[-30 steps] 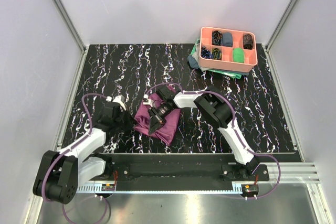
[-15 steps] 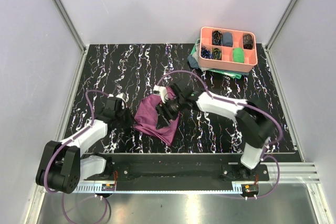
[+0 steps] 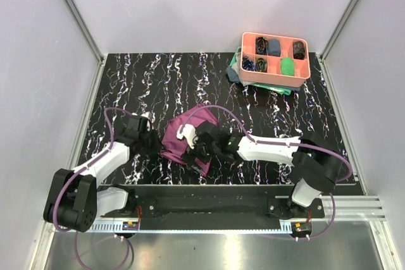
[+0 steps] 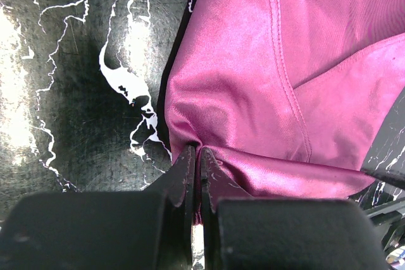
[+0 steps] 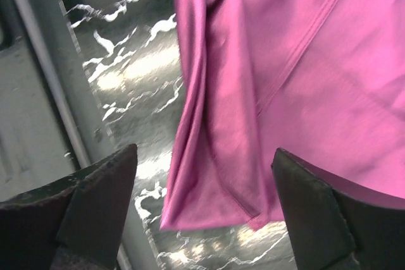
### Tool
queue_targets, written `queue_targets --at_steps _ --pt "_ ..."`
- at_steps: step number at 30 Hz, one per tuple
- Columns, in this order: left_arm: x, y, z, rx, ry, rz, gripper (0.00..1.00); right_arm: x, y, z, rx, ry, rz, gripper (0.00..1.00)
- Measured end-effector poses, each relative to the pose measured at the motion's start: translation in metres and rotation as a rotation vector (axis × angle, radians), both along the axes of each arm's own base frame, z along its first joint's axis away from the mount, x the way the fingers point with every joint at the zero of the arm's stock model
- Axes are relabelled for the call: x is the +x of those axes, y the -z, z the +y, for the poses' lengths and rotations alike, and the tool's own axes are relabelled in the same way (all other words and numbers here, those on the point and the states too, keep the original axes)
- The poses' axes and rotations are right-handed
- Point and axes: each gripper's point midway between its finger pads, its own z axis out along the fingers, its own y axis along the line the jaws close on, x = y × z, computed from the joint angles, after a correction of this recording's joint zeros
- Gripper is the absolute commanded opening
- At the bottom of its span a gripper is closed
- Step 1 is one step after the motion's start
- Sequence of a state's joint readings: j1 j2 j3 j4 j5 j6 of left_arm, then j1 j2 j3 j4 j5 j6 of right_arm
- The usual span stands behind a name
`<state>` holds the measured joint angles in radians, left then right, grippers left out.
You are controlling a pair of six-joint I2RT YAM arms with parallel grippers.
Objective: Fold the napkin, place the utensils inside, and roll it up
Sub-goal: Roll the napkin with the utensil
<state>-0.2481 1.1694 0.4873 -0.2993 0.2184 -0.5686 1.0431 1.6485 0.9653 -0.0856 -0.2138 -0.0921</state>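
Note:
The plum-purple napkin point(image 3: 190, 126) lies crumpled and partly folded on the black marbled table point(image 3: 139, 80), left of centre. My left gripper point(image 3: 157, 148) is shut on the napkin's left corner; in the left wrist view the cloth point(image 4: 266, 80) bunches into the closed fingertips of that gripper point(image 4: 197, 156). My right gripper point(image 3: 201, 151) hovers open over the napkin's near corner. In the right wrist view its wide-apart fingers straddle the gripper's midpoint point(image 5: 204, 156) above the hanging folds of the napkin point(image 5: 291, 93), with nothing held. The utensils are out of view.
A coral compartment tray point(image 3: 305, 74) with small cloth rolls stands at the back right, on a teal-green cloth point(image 3: 235, 71). The metal rail point(image 5: 38, 93) of the table's near edge runs close to the right gripper. Grey walls enclose the table.
The right gripper has opened and let go of the napkin, rising a little above it. The napkin has hardly changed its outline. The left gripper stays shut on its corner.

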Motion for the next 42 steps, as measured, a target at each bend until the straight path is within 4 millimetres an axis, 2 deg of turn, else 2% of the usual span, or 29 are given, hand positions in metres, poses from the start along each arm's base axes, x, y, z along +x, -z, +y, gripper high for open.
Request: queue_targets --at_steps 7,18,24,25,27,28,35,38,42 --pt "0.0 0.0 0.0 -0.002 0.002 0.0 0.0 0.012 -0.005 0.007 0.018 -0.023 -0.103 0.98" --pt "-0.001 0.001 -0.001 -0.002 0.003 0.006 0.0 -0.004 0.028 0.001 -0.076 -0.076 -0.037 0.87" --pt "-0.001 0.002 -0.001 -0.002 0.004 0.011 0.0 -0.01 0.032 0.001 -0.123 -0.055 -0.087 0.66" --pt "-0.001 0.002 -0.001 -0.002 0.004 0.011 0.0 -0.01 0.032 0.001 -0.132 -0.046 -0.099 0.56" --pt "-0.001 0.002 -0.001 -0.003 0.004 0.011 0.0 -0.01 0.034 -0.001 -0.147 -0.029 -0.116 0.49" --pt "-0.001 0.002 -0.001 -0.003 0.005 0.011 0.0 -0.01 0.035 -0.001 -0.152 -0.015 -0.118 0.39" --pt "-0.001 0.001 -0.002 -0.002 0.013 0.03 0.0 -0.013 0.039 -0.006 -0.17 0.007 -0.091 0.08" --pt "-0.001 0.002 -0.003 -0.002 0.021 0.039 0.0 -0.021 0.041 -0.004 -0.172 -0.022 -0.049 0.0" --pt "-0.002 -0.002 -0.002 0.008 0.03 0.055 0.0 -0.036 0.04 0.007 -0.146 -0.087 0.073 0.0"
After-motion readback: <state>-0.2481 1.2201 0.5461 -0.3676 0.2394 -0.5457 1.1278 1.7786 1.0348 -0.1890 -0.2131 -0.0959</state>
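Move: The napkin's near folded edge, at the place to pinch, lies about 3 cm back from the open right hand and 4 cm below it, with no sideways offset. The left gripper's grip on the same edge is some 11 cm to the right hand's left and 3 cm farther out. The napkin's middle is about 6 cm ahead of the right hand, and the table's front rim 9 cm back. From the left hand, the pinch place lies about 11 cm right and 6 cm back. Lower the right gripper about 4 cm onto the napkin's near folded edge, after a small forward-and-up drift, and draw it back some 3 cm towards the table's front rim, tipping the fingers about 10 degrees steeper on the way before easing off. Shut the wide-open fingers so they pinch the folded edge, while the left gripper stays put and keeps its pinch farther left. ##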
